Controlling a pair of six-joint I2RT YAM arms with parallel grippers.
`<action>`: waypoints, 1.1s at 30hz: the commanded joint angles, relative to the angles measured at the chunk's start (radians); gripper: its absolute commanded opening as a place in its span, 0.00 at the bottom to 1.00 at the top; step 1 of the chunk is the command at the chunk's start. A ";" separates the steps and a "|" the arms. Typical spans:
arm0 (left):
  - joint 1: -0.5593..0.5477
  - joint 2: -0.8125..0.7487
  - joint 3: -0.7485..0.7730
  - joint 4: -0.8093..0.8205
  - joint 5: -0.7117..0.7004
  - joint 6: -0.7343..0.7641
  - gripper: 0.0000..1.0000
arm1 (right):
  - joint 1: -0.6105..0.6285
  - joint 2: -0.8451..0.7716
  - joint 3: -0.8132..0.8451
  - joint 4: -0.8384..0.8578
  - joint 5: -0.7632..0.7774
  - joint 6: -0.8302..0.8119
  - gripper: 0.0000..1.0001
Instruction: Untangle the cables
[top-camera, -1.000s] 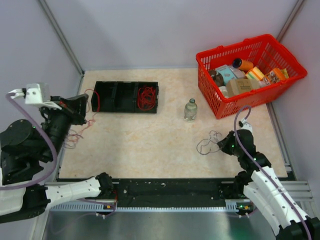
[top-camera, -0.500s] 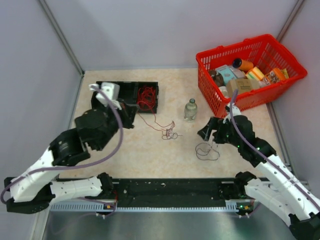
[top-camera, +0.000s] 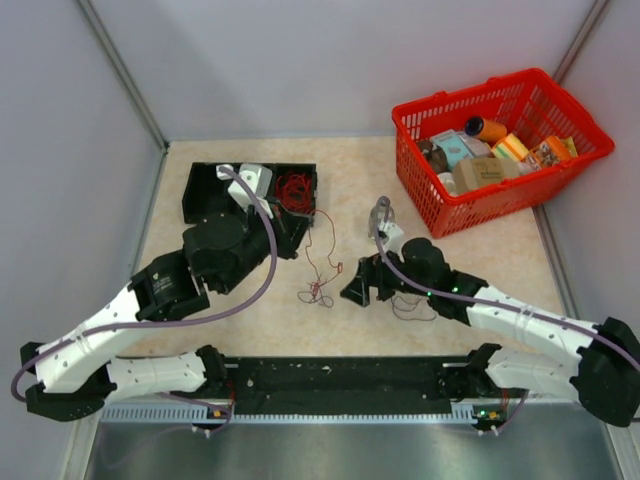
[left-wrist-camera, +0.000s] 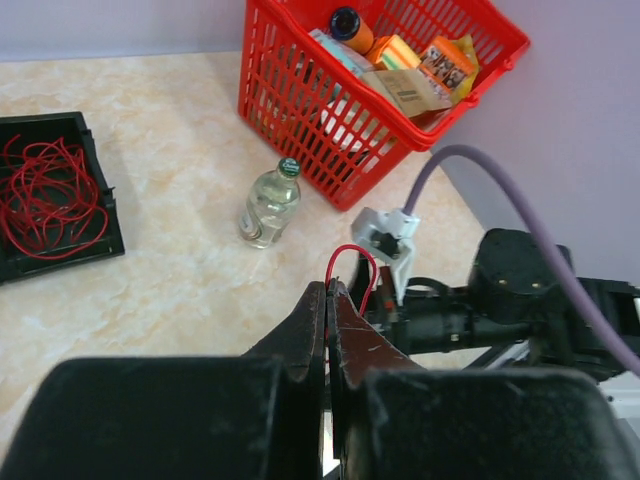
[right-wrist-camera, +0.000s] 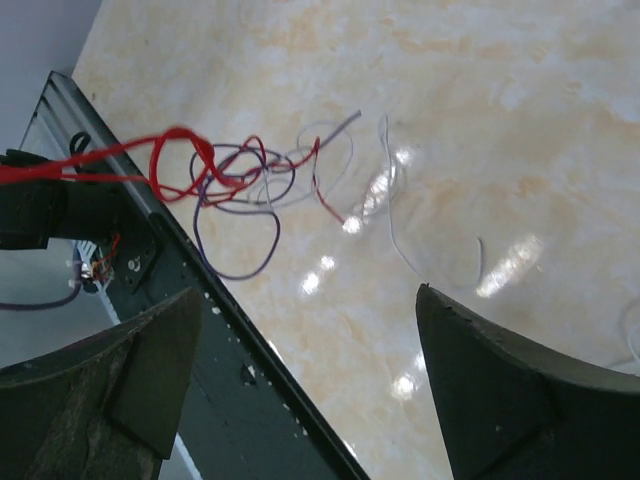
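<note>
My left gripper (top-camera: 299, 223) is shut on a thin red cable (top-camera: 322, 245), seen pinched between the jaws in the left wrist view (left-wrist-camera: 345, 268). The cable hangs down to a small tangle of red, dark blue-grey and white cables (top-camera: 318, 292) on the table. My right gripper (top-camera: 362, 292) is open and empty just right of that tangle. In the right wrist view the tangle (right-wrist-camera: 240, 180) lies beyond the spread fingers (right-wrist-camera: 520, 390), with a loose white cable (right-wrist-camera: 430, 255) beside it. A dark cable bunch (top-camera: 410, 306) lies under the right arm.
A black compartment tray (top-camera: 205, 195) at the back left holds a bunch of red cable (top-camera: 293, 190), also seen in the left wrist view (left-wrist-camera: 45, 190). A small bottle (left-wrist-camera: 268, 205) stands mid-table. A red basket (top-camera: 500, 110) of goods is at the back right. The black front rail (right-wrist-camera: 230, 340) is near.
My left gripper moved right and back, holding the red cable, and the tangle shifted left and nearer. My right gripper swung left from the dark bunch to beside the tangle.
</note>
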 joint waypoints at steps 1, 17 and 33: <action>0.002 -0.035 0.023 0.077 0.033 -0.041 0.00 | 0.063 0.088 0.071 0.249 -0.031 -0.005 0.86; 0.002 -0.017 0.119 0.125 0.078 -0.041 0.00 | 0.149 0.289 0.068 0.336 0.283 0.358 0.36; 0.002 -0.094 0.546 0.042 -0.157 0.339 0.00 | -0.119 -0.093 -0.178 -0.187 0.608 0.495 0.00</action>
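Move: The tangle hangs on the red cable from the shut left fingers, some 28 cm below that hand and about 2 cm back of it. From the open right hand it is roughly 8 cm to the left and 3 cm lower. The bottle stands about 18 cm ahead of the right hand and 5 cm to its right, and a loose grey coil lies 11 cm to its right, 2 cm farther out and 12 cm down. The hanging tangle is met by the right hand, which reaches about 7 cm left, shuts its open fingers on a dark cable strand, then draws some 12 cm back to the right and forward towards the bottle, turning clockwise about 40 degrees. The left hand keeps its pinch on the red cable and rises about 13 cm, swinging left and tipping its fingers up late on. ##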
